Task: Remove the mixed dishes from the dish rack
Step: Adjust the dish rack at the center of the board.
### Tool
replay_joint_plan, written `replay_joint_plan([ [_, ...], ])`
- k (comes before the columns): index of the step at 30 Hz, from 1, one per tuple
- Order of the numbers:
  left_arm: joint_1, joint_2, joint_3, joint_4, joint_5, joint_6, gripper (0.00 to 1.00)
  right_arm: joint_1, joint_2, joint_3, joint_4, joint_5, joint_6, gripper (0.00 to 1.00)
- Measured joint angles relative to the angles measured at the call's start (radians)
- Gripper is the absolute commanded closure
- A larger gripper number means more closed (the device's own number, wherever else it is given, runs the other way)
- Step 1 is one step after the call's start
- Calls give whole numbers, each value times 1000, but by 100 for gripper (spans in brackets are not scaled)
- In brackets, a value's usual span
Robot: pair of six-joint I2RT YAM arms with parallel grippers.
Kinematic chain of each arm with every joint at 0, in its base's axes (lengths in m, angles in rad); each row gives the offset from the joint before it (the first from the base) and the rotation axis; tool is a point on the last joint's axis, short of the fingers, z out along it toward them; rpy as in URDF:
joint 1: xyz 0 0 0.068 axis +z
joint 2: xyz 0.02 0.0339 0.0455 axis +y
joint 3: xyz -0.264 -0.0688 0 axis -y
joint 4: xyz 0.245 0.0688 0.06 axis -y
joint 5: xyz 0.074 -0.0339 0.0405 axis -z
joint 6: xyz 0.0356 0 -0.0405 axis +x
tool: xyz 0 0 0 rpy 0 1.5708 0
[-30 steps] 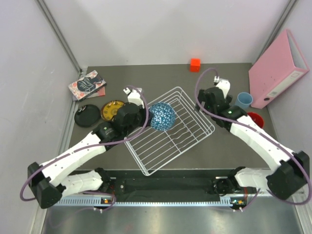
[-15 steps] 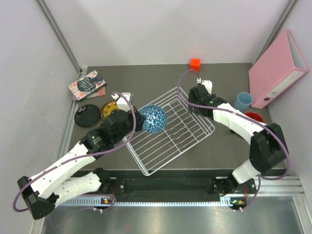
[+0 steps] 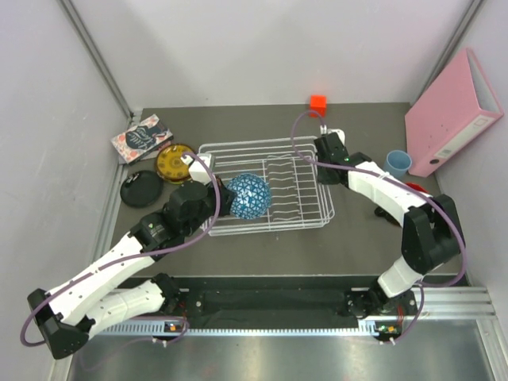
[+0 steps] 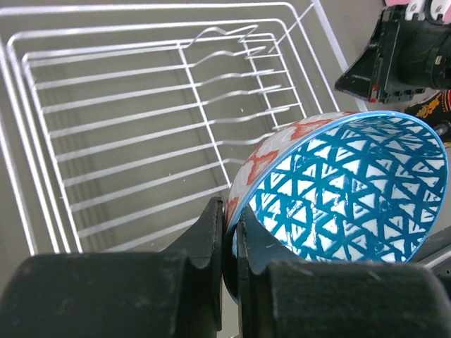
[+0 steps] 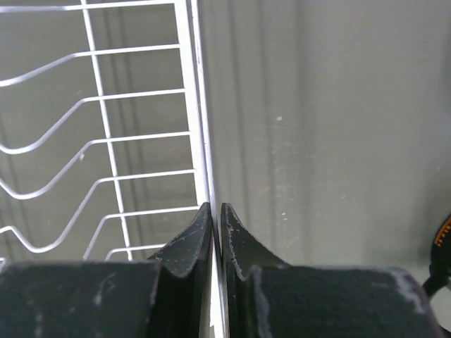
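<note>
The blue patterned bowl (image 3: 248, 196) (image 4: 345, 190) hangs tilted over the left part of the white wire dish rack (image 3: 262, 144) (image 4: 141, 8). My left gripper (image 3: 225, 196) (image 4: 231, 211) is shut on the bowl's rim, one finger inside and one outside. My right gripper (image 3: 325, 171) (image 5: 216, 210) is shut on the dish rack's right rim wire (image 5: 194, 105). No other dish lies in the rack. A yellow plate (image 3: 173, 161) and a black plate (image 3: 141, 189) lie on the table left of it. A light blue cup (image 3: 397, 163) stands to its right.
An orange-red cube (image 3: 317, 104) sits behind the rack. A pink binder (image 3: 452, 111) leans at the back right. A book (image 3: 141, 136) lies at the back left. Something red (image 3: 413, 188) shows partly behind my right arm.
The right gripper came to the rack's right rim and shut on it. The rack swung from diagonal to square with the table. The left gripper kept the bowl and shifted slightly left.
</note>
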State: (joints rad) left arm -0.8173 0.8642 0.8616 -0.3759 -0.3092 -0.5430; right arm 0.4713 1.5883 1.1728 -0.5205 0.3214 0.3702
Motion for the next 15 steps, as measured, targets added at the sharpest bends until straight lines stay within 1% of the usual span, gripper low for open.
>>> replay_joint_plan([
  [8, 0, 30, 0, 2, 10, -4, 100, -72, -30, -27, -8, 26, 28, 100],
  [15, 0, 49, 0, 2, 9, -5, 100, -137, -35, -34, 0, 13, 42, 100],
])
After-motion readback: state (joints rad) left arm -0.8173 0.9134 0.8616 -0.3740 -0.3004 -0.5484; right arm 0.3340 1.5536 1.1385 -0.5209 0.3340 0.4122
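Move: At the rack's right-hand rim, the right hand already pinches the dish rack, whose middle lies some 19 cm to its left, level front to back and about 5 cm lower; the board's centre is roughly 6 cm right of the rack's middle. From this hand the blue cup stands about 21 cm right and 7 cm ahead, the black mug some 19 cm right and 9 cm back. For the left hand, the rack is about 11 cm ahead, 8 cm right and 18 cm below. Dragging the pinched right rim, the right hand travels level to the right, about 5.5 cm, towards the blue cup and black mug, and turns some 10 degrees clockwise as it goes, its fingers staying shut. Above the rack the left hand sinks only slightly, still holding the patterned bowl. ##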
